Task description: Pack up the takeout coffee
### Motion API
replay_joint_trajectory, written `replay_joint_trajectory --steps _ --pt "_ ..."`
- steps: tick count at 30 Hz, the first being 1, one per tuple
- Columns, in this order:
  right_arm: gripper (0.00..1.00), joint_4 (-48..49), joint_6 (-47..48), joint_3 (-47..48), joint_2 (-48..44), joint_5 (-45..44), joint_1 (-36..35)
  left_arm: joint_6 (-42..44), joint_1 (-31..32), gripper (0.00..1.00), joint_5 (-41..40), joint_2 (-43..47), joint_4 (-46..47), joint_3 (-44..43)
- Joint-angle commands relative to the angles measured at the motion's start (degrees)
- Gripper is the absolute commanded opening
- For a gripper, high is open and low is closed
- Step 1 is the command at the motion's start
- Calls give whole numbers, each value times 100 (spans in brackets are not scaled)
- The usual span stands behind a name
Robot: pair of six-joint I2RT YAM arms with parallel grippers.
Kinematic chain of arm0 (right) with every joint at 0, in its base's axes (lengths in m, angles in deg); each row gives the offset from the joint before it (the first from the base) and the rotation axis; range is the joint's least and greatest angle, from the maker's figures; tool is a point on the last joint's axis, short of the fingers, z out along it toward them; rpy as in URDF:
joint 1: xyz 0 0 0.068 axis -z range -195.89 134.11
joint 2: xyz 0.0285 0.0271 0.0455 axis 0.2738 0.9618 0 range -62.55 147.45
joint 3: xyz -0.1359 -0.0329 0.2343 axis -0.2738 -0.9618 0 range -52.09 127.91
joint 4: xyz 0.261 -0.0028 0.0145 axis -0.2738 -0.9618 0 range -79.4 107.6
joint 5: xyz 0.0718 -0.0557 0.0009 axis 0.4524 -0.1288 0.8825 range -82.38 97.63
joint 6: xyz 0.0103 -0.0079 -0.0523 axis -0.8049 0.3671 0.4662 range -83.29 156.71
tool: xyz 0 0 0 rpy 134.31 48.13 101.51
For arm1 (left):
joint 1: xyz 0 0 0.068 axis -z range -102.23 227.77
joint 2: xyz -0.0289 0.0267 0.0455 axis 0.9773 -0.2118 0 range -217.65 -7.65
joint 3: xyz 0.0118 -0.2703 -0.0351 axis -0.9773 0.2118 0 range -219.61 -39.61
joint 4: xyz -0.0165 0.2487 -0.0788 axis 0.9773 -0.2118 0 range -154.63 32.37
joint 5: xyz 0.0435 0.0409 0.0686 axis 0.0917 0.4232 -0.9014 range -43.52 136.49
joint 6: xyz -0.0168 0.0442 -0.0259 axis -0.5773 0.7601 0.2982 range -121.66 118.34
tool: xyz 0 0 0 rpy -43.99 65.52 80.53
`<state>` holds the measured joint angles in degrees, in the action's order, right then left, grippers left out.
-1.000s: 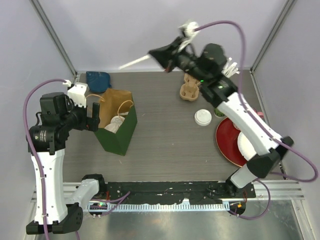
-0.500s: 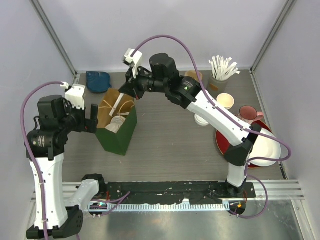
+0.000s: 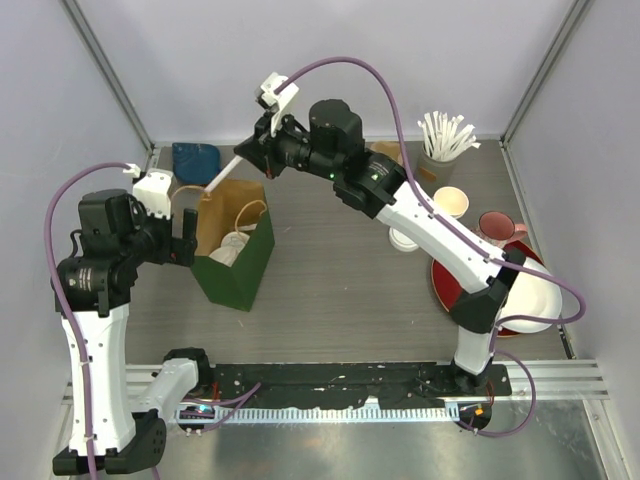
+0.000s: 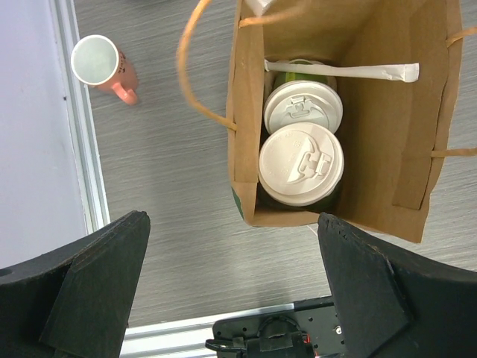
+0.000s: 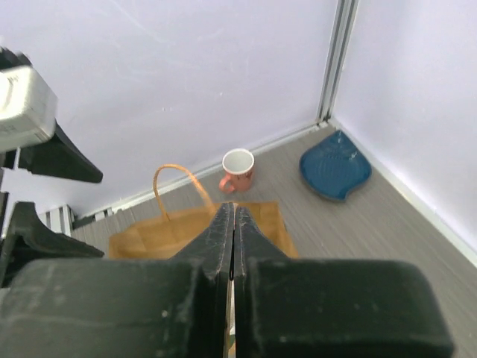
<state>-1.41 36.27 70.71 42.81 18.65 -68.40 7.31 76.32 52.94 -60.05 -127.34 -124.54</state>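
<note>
The takeout coffee, two green cups with white lids [image 4: 302,107] [image 4: 301,164], stands inside the open brown-and-green paper bag [image 3: 250,262] [image 4: 387,134]. From the top view both lids show. A wrapped white straw [image 4: 343,71] lies across the bag's far end. My right gripper [image 3: 246,156] [image 5: 233,212] hovers above the bag's back edge, shut on another wrapped straw [image 3: 222,174] that slants down toward the bag. My left gripper [image 3: 184,238] [image 4: 238,298] stands wide open beside the bag's left side, holding nothing.
A blue dish [image 3: 195,160] [image 5: 335,164] lies at the back left, and a pink mug [image 4: 100,63] [image 5: 238,170] stands by the left wall. Right of the bag are a white lid [image 3: 405,238], a cream cup [image 3: 450,201], a straw holder [image 3: 445,138], another pink mug [image 3: 497,226] and a red plate [image 3: 455,290].
My right arm swung from the back right over to the bag with the straw, dipped toward the opening, then drew back up a little. The left arm stayed still.
</note>
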Motion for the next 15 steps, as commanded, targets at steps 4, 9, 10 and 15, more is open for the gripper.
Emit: replay_joint_trajectory --steps 4,9,10,15 --pt "1 802 18 130 -709 -556 -5 52 22 100 13 37 142 -7" --pt "1 181 554 86 -798 -1259 4 43 22 100 -13 46 151 -33" --pt "1 -22 581 199 -702 -1243 4 43 22 100 -13 46 151 -42" --pt "1 -876 511 236 -350 -322 4 26 22 100 -294 37 204 -42"
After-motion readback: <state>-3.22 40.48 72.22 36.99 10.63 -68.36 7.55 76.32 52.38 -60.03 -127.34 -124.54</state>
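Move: The green bag stands about 7 cm to the left of my right hand, level with it fore and aft, its middle some 33 cm below; these shut fingers already hold the straw. The mug stands about 17 cm ahead and 32 cm left of that hand, the blue dish about 33 cm ahead and 25 cm left, both over 40 cm down. From my left hand the bag is about 10 cm ahead, 8 cm right and 21 cm below. I keep the straw pinched in my right hand and lift it away from the bag, up about 6 cm and, from early in the rise, right about 5 cm, sinking back about a centimetre at the end. The wrist turns roughly 10 degrees, swinging the fingertips clockwise and a little upward. ##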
